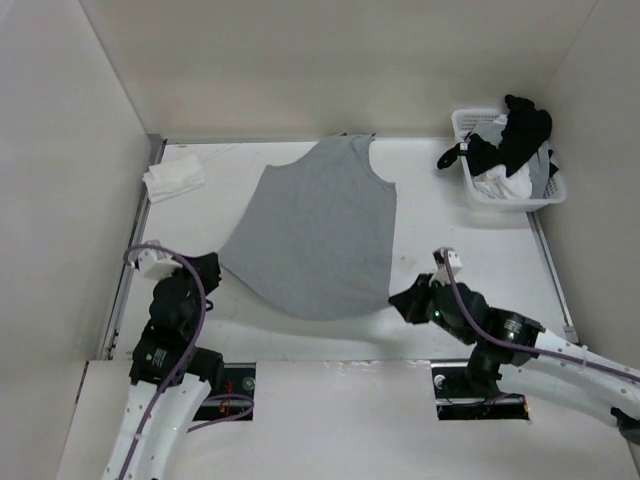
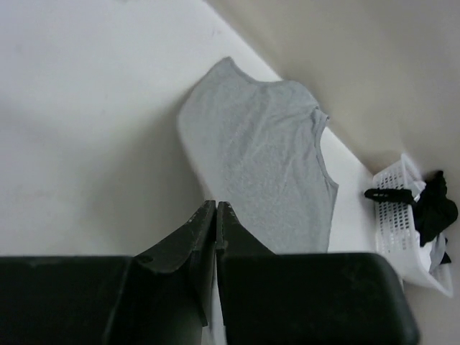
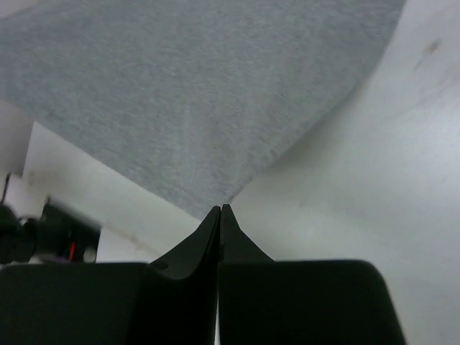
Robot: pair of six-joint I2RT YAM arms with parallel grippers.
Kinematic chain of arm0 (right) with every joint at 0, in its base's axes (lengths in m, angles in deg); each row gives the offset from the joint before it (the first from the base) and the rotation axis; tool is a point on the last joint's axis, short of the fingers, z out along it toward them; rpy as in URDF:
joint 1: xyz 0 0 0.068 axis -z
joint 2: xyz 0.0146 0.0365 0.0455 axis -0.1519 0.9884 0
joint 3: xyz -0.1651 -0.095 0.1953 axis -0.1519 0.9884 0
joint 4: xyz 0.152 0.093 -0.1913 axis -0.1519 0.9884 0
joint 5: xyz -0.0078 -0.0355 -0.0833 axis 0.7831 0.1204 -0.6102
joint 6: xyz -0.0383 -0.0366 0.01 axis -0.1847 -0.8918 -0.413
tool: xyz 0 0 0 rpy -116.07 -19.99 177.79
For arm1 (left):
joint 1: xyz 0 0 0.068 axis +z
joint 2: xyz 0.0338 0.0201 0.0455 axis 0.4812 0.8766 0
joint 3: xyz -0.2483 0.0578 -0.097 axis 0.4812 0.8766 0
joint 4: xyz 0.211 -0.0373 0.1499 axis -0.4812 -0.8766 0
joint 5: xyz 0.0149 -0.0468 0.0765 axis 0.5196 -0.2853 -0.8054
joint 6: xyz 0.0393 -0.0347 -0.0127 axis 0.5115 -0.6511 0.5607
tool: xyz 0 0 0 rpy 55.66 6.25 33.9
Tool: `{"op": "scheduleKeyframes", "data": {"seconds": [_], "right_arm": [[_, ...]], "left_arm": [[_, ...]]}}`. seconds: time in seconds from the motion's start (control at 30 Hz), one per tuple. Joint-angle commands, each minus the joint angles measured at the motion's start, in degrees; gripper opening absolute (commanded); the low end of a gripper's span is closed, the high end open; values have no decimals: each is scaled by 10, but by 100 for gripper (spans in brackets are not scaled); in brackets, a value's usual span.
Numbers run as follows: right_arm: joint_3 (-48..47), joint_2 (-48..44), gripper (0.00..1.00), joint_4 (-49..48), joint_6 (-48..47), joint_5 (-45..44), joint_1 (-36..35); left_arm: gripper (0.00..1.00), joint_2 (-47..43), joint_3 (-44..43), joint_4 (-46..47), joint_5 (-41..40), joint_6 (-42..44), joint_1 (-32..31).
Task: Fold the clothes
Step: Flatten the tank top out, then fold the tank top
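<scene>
The clothes [image 1: 315, 230], a light-grey sleeveless shirt, lie spread across the middle of the white table [image 1: 450, 230], neck end toward the back wall. My left gripper [image 1: 213, 266] is shut at the shirt's near left corner. In the left wrist view, the closed tips [image 2: 215, 204] meet the grey fabric's [image 2: 266, 158] edge. My right gripper [image 1: 398, 298] is shut on the near right corner. In the right wrist view, the cloth [image 3: 194, 93] narrows to a point right at the closed jaws [image 3: 221, 207]. The near hem hangs in a curve between the two grippers.
A white basket [image 1: 520, 195] at the back right holds a heap of black, white and grey garments [image 1: 515, 135]; it also shows in the left wrist view [image 2: 399, 215]. A folded white cloth [image 1: 175, 178] lies at the back left. Walls enclose the table on three sides.
</scene>
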Motion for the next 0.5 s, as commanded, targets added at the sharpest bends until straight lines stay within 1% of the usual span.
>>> {"op": "scheduleKeyframes", "data": {"seconds": [0.0,0.1,0.17,0.23,0.27,0.3,0.37,0.43,0.47], "right_arm": [[15,-59,0,52,158,-65,-111],[-10,-64,0,132,243,-111,-229],[-31,-52,0,169,282,-140,-283],[-43,-35,0,192,306,-169,-319],[-43,-26,0,192,304,-175,-305],[-43,-15,0,183,283,-174,-271],[-44,13,0,141,204,-141,-165],[-39,42,0,45,98,-76,-38],[-38,55,0,1,57,-44,13]], "left_arm": [[2,-75,20,-168,-6,-84,-14],[0,-109,7,-223,0,-129,-37],[0,-103,-12,-246,-8,-138,-45],[0,-93,-17,-239,-24,-129,-42],[0,-81,-9,-212,-35,-118,-39],[0,-59,2,-176,-37,-109,-38],[1,10,18,-78,-44,-97,-38],[1,109,23,38,-50,-93,-31],[1,166,15,97,-51,-87,-26]]}}
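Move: The tank top hangs by its bottom hem from both closed grippers, its strap end already out over the far table. Its middle lies about 20 cm ahead of the left hand, 23 cm to its right and 20 cm below; from the right hand, some 27 cm ahead, 15 cm left and 15 cm below. The folded white cloth is roughly 32 cm ahead and 18 cm left of the left hand; the laundry basket some 36 cm ahead and 33 cm right of the right hand. The tank top's hem, still pinched in both hands, is drawn back towards the bases and then let forward again. The right hand pulls about 10 cm back and returns most of it, sinking slightly; the left draws back 5 cm, comes forward 4 cm and sinks some 6 cm throughout. Both wrists tip down 10 to 15 degrees, fingers staying shut. ##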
